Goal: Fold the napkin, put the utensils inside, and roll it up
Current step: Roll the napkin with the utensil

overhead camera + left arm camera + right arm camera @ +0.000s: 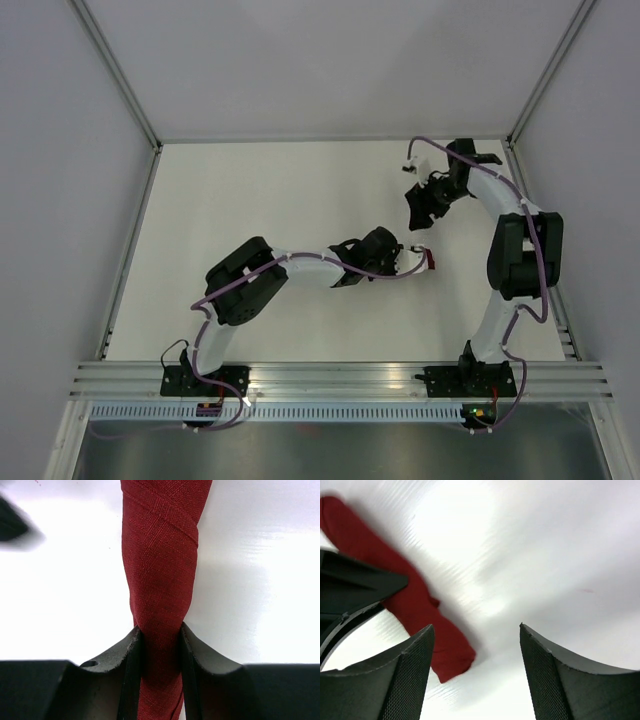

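The napkin (160, 555) is a dark red cloth rolled into a narrow tube lying on the white table. My left gripper (160, 635) is shut on it, both fingers pressed against the sides of the roll. From the top view only a small red end of the napkin (431, 262) shows past the left gripper (408, 260). My right gripper (476, 630) is open with nothing between its fingers, held above the table beside one end of the napkin (420, 605). It hovers at the back right (418, 205). The utensils are not in view.
The white table (260, 200) is closed in by pale walls on the left, back and right. An aluminium rail (330, 378) with both arm bases runs along the near edge. A left finger (355, 585) shows at the left of the right wrist view.
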You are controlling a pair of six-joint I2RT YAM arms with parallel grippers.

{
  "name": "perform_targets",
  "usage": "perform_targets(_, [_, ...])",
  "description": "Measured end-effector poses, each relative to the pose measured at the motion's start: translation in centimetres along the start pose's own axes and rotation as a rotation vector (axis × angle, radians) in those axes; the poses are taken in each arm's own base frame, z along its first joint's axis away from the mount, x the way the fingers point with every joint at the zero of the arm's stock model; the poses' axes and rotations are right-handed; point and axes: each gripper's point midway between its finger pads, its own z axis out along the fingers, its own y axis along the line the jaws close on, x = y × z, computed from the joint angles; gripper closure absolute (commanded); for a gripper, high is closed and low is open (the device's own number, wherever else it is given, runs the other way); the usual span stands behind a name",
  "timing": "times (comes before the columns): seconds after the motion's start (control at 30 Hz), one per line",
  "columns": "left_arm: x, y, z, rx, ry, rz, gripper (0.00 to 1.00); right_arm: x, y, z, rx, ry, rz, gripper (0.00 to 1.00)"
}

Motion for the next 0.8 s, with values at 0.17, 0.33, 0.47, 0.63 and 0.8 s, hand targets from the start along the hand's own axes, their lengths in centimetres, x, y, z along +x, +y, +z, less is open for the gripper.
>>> perform_targets(0.17, [-0.1, -0.2, 0.0, 0.013, 0.015, -0.057, 0.62, -0.6, -5.0, -5.9, 0.167, -0.171, 0.190, 0.31])
perform_targets(0.33, [-0.4, -0.2, 0.4, 0.022, 0.035, -0.142, 0.63, 2.6, -5.0, -8.5, 0.217, -0.193, 0.300, 0.42])
perform_targets(0.47, [-0.6, -0.3, 0.6, 0.027, 0.053, -0.228, 0.63, 5.3, -1.0, -7.5, 0.169, -0.144, 0.325, 0.59])
perform_targets(0.63, [-0.7, -0.3, 0.9, 0.020, 0.085, -0.336, 0.62, 7.8, 1.6, -5.9, 0.108, -0.083, 0.358, 0.62])
perform_targets(0.8, [-1.0, -0.2, 1.1, -0.007, 0.108, -0.463, 0.62, 9.2, 2.3, -4.6, 0.069, -0.044, 0.396, 0.67])
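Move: My left fingers already grip the rolled napkin near its middle; its right end sticks out about 9 cm to the right of that hand and 2 cm farther forward, at about the same height. My right hand is empty and open. The rolled napkin's middle lies roughly 10 cm back from it, 6 cm to its left and 6 cm lower, and the right end about 9 cm back, 2 cm to its right and 6 cm below. I keep the rolled napkin pinched in my left hand and turn it counter-clockwise some 20 degrees, tipping that wrist down as it drifts slightly right. My right hand arcs right, up and a little forward, then comes back about 11 cm and down 5 cm to just beyond the roll's right end, turning clockwise and closing its empty fingers about halfway, still clear above the table. ##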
